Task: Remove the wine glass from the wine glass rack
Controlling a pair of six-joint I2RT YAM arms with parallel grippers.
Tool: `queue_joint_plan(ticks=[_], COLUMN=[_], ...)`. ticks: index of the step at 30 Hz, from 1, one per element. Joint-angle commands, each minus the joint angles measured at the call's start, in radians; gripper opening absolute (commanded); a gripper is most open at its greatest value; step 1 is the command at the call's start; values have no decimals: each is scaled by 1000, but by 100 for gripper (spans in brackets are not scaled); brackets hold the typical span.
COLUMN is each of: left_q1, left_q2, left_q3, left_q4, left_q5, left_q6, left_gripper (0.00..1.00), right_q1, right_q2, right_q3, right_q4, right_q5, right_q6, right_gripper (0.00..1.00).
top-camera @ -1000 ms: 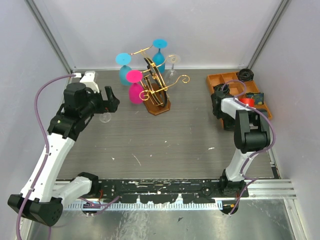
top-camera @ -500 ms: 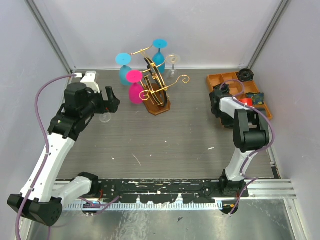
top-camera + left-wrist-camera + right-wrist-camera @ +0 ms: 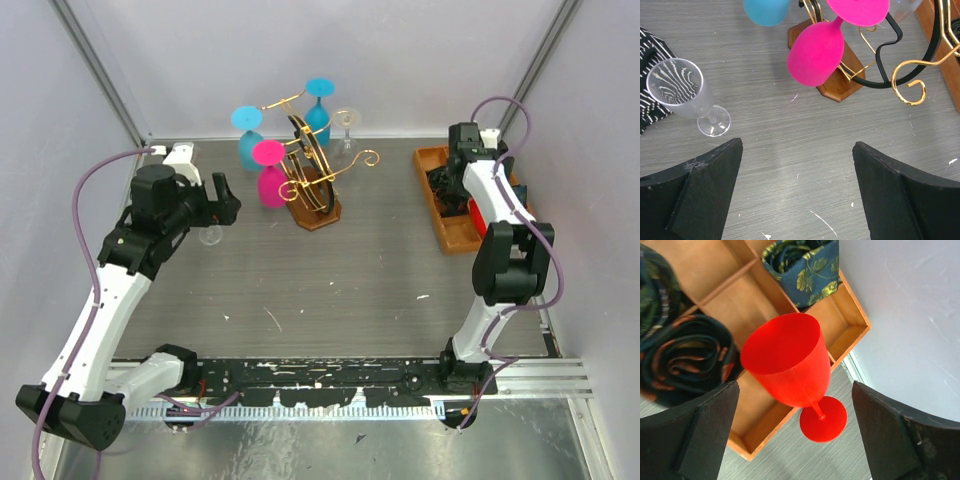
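The wine glass rack (image 3: pixel 315 190) of gold wire on a brown base (image 3: pixel 842 82) stands at the back middle. A pink wine glass (image 3: pixel 270 182) (image 3: pixel 816 52) hangs bowl-down on it, with two blue ones (image 3: pixel 247 135) (image 3: pixel 319 105) and a clear one (image 3: pixel 345 128). My left gripper (image 3: pixel 228 198) (image 3: pixel 797 145) is open left of the rack, nothing between its fingers. A clear glass (image 3: pixel 685 92) stands on the table beside it. My right gripper (image 3: pixel 795 385) is open above a red glass (image 3: pixel 787 362), which stands upright and free.
An orange compartmented tray (image 3: pixel 450 225) (image 3: pixel 765 440) with rolled ties (image 3: pixel 685 360) lies at the right, the red glass's foot on the table just beside it. A black striped cloth (image 3: pixel 650 75) lies left of the clear glass. Side walls are close.
The right arm has lifted from low over the tray's near end and swung back toward the far wall. The left arm and the glasses on the rack have not moved.
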Motion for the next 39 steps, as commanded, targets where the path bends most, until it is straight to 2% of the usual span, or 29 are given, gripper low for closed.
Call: queue_joint_plan(ticks=[1, 13, 15, 17, 19, 21, 28, 31, 33, 35, 39], left_q1=[-4, -3, -6, -4, -5, -4, -5, -4, -5, -4, -4], left_q2=[11, 52, 53, 54, 55, 54, 56, 55, 53, 52, 55], left_q3=[6, 33, 33, 32, 31, 28, 30, 32, 27, 24, 22], left_q4=[4, -11, -13, -11, -13, -14, -13, -14, -9, -4, -4], left_q5=[-9, 8, 9, 10, 10, 9, 7, 13, 14, 14, 10], left_q6=[9, 2, 3, 3, 3, 3, 4, 2, 1, -1, -1], left_gripper=[98, 98, 98, 98, 98, 98, 98, 98, 98, 98, 98], right_q1=[-74, -184, -192, -193, -194, -191, -85, -82, -82, -80, -69], right_q2=[77, 149, 155, 151, 129, 77, -303, -394, -448, -509, -527], right_q3=[25, -23, -20, -20, -26, -44, -179, -210, -255, -343, -477], right_q4=[16, 120, 125, 132, 135, 142, 178, 204, 277, 430, 721], right_q5=[-56, -191, -191, -184, -168, -152, -126, -217, -387, -569, -721], right_q6=[-15, 12, 17, 18, 20, 23, 7, -9, -30, -37, -29], right_gripper=[100, 100, 95, 84, 76, 68, 58, 53, 52, 52, 49])
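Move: The red wine glass stands bowl up by the near edge of the wooden tray, about 6 cm to the right of my open right hand, level with it fore and aft, its middle some 9 cm below. From that hand the floral cloth lies roughly 13 cm ahead, 12 cm right and 15 cm down; the nearer dark rolled cloth is about 10 cm ahead, 6 cm left and 14 cm down. From my left hand the glass is some 62 cm right, 10 cm ahead and 20 cm lower. I sink my open right hand about 8 cm and ease it roughly 6 cm right until the red glass's bowl is between the fingers, then close on the bowl. Holding it, I swing quickly up nearly 20 cm and about 10 cm left, slightly back, tipping the fingers up by some 35 degrees and turning them counter-clockwise, away from the right wall. ##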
